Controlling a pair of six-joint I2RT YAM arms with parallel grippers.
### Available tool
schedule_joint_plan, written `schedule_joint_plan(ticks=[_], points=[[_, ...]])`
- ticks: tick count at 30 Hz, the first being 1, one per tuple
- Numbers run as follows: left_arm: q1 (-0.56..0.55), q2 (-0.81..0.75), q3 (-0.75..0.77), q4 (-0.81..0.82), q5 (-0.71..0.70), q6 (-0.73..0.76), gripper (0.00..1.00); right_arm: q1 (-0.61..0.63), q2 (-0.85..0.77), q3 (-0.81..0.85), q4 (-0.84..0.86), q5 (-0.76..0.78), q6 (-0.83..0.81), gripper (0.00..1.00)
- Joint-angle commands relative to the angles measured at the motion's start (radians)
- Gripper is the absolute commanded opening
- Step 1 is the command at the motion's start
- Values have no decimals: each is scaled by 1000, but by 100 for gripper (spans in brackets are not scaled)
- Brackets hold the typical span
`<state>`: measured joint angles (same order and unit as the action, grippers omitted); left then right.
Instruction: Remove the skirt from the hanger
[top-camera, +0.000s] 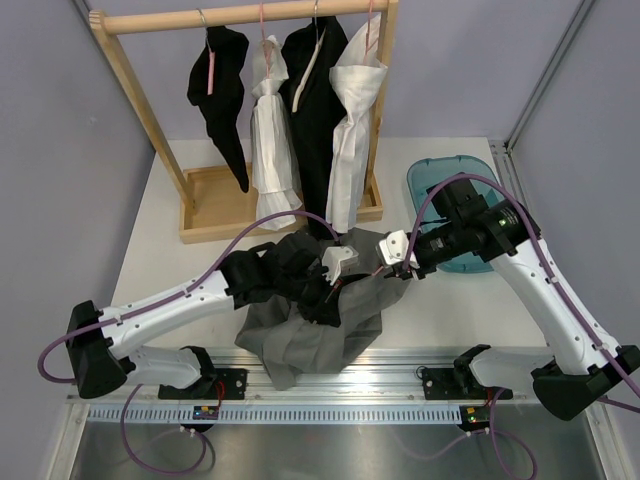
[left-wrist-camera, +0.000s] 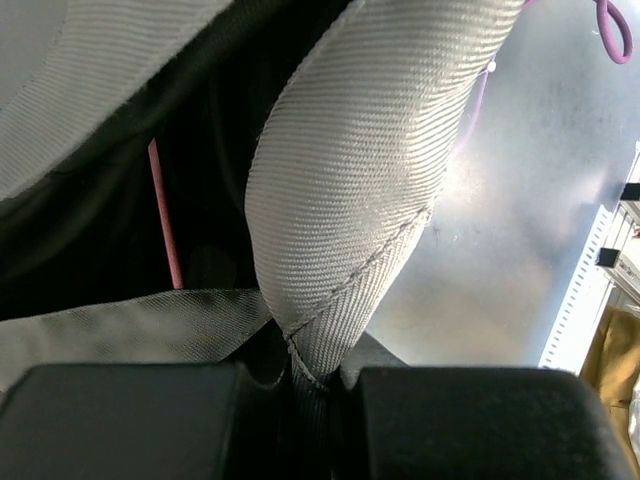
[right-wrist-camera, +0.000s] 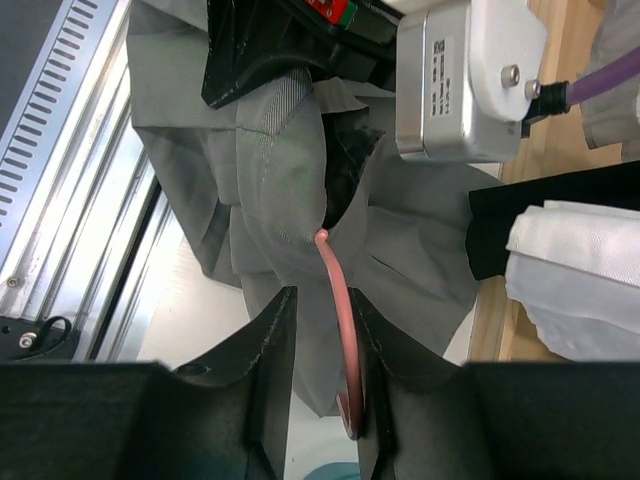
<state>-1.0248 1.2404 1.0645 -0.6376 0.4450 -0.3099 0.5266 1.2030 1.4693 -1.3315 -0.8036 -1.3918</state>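
The grey skirt lies bunched on the table between the arms. My left gripper is shut on a fold of its seamed fabric, pinched between the fingers. A thin pink hanger rod shows inside the skirt's dark opening. My right gripper is at the skirt's right edge. In the right wrist view its jaws stand apart around the pink hanger hook, which rests against the right finger and comes out of the skirt.
A wooden clothes rack with black and white garments stands at the back. A teal bin sits behind the right arm. A slotted metal rail runs along the near edge. The left arm's white wrist camera is close to my right gripper.
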Motion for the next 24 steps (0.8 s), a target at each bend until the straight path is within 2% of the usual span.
schedule_joint_plan(ticks=[1, 8, 12, 13, 16, 17, 19, 20, 24], points=[[8, -48, 15, 62, 23, 9, 0, 7, -16, 16, -14, 57, -1, 32], [9, -26, 22, 104, 37, -5, 0, 10, -32, 14, 75, 18, 92, 23], [9, -15, 26, 124, 46, -11, 0, 13, -42, 9, 121, 9, 151, 8], [9, -13, 29, 122, 38, -8, 7, 12, -40, 16, 133, 9, 163, 0], [9, -18, 44, 95, -3, 5, 34, 13, -46, 20, 190, 36, 223, 0], [9, -24, 46, 85, -15, 11, 47, 12, -54, 14, 210, 70, 258, 0], [9, -53, 49, 62, -72, 31, 58, 12, -77, -6, 253, 102, 277, 0], [11, -67, 51, 56, -87, 38, 67, 10, -89, -12, 262, 122, 290, 0], [22, -142, 46, 6, -144, 133, 80, -19, -120, -29, 267, 126, 289, 0]])
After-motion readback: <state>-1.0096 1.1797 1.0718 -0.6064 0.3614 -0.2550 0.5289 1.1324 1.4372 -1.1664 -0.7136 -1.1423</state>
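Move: The pink hanger's hook already lies between the right hand's half-open pads, its middle only about 1 cm to the left and 1 cm below. The grey skirt's waistband, pinched in the left fingers, is some 8 cm back, 11 cm left and 6 cm below the right hand; the white skirt on the rack hangs about 20 cm ahead and 8 cm left. From the left hand the waistband is right at the pads, and the hook about 7 cm ahead, 12 cm right and 5 cm higher. Closing from about a third open to nearly shut, the right fingers pinch the hanger's hook while the hand eases forward and up, roughly 2 cm in all, and turns some 10 degrees clockwise. The left hand keeps its grip on the waistband nearly still, then lets go, its fingers spreading wide as it shifts about 2 cm forward and 2 cm up with a slight tilt. ##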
